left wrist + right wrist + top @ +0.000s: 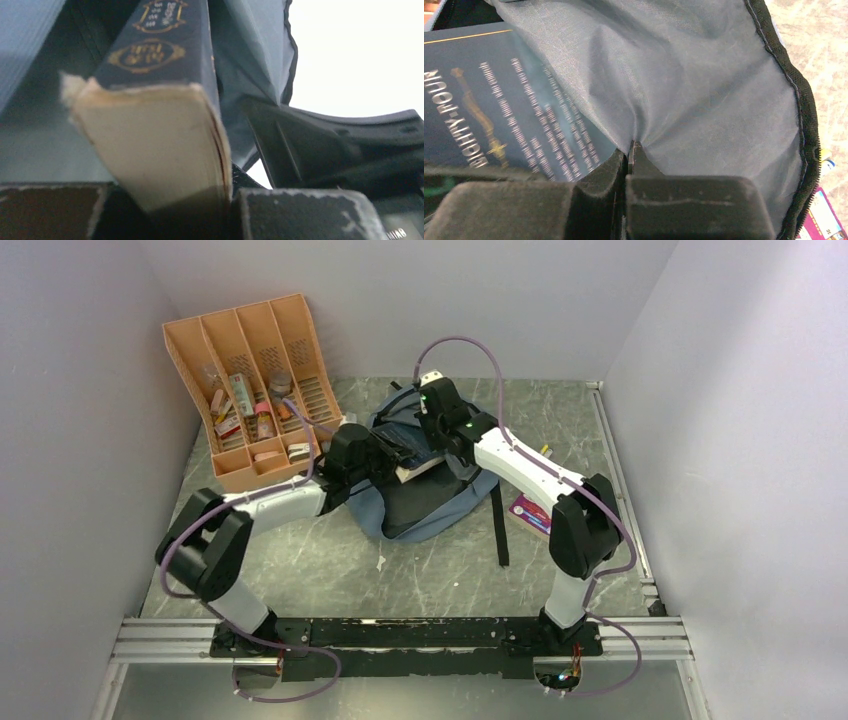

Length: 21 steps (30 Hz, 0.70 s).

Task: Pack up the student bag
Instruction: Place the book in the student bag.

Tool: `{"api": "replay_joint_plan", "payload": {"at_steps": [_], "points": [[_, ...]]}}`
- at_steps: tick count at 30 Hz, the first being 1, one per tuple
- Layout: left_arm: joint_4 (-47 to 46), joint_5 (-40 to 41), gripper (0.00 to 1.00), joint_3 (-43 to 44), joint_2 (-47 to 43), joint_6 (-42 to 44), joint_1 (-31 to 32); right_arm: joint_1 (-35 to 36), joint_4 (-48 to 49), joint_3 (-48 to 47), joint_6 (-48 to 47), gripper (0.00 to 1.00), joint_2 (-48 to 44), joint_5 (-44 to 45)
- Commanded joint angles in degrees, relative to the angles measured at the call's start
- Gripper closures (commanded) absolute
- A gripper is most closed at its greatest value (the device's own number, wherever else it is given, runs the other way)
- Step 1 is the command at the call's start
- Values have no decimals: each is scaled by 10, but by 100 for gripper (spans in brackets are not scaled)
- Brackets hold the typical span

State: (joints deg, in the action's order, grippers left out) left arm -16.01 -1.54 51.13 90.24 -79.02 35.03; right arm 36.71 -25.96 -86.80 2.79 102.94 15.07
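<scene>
The student bag (425,508), grey-blue, lies at the table's middle with its mouth held open. My left gripper (170,210) is shut on a dark navy book (150,130) with gold spine ornaments and cream page edges. The book (420,472) is tilted, its far end inside the bag's opening. My right gripper (630,150) is shut on a pinch of the bag's fabric (694,85), lifting the flap above the book's cover (479,115). In the top view the left gripper (385,462) and right gripper (440,428) meet over the bag's upper part.
An orange divided organizer (255,380) with several small items stands at the back left. A pink-purple booklet (530,512) lies right of the bag, beside a black strap (497,525). Walls close in on the left, back and right.
</scene>
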Motion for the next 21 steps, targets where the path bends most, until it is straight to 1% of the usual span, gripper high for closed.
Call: {"api": "replay_joint_plan", "payload": {"at_steps": [1,5,9,13,18,21], "points": [[-192,-13,95,46,47,8,-2,-2,32,3,21,100,-28,-23],[-262,-3,95,55,98,13,-3,-2,30,0,24,100,-32,-37],[-290,14,95,82,138,32,-2,-2,26,-1,24,100,-34,-39],[-279,15,95,132,193,53,-3,-2,32,11,26,100,-40,-40],[-280,15,95,177,264,51,-2,-2,29,23,35,100,-49,-49],[-264,15,95,204,298,56,-3,-2,31,31,39,100,-54,-55]]}}
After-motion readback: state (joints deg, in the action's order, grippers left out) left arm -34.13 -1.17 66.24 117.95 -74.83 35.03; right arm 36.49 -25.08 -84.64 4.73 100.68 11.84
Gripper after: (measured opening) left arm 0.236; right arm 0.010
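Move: The book is already in my left fingers, over the mouth of the student bag. The bag's middle lies about 6 cm ahead of that hand, 5 cm to its right and 11 cm below; the flap edge that my right hand holds is some 5 cm ahead and 4 cm right, about level. The orange rack stands roughly 28 cm to the left and 16 cm farther out. From my right hand the bag's middle is nearly straight below, about 11 cm down. I push the book deeper into the student bag with my left hand, keeping my grip on it: forward and to the right about 10 cm while sinking some 6 cm, in under the lifted flap, the fingers tipping up slightly. My right hand stays almost in place and keeps its pinch on the flap, holding the bag open. ##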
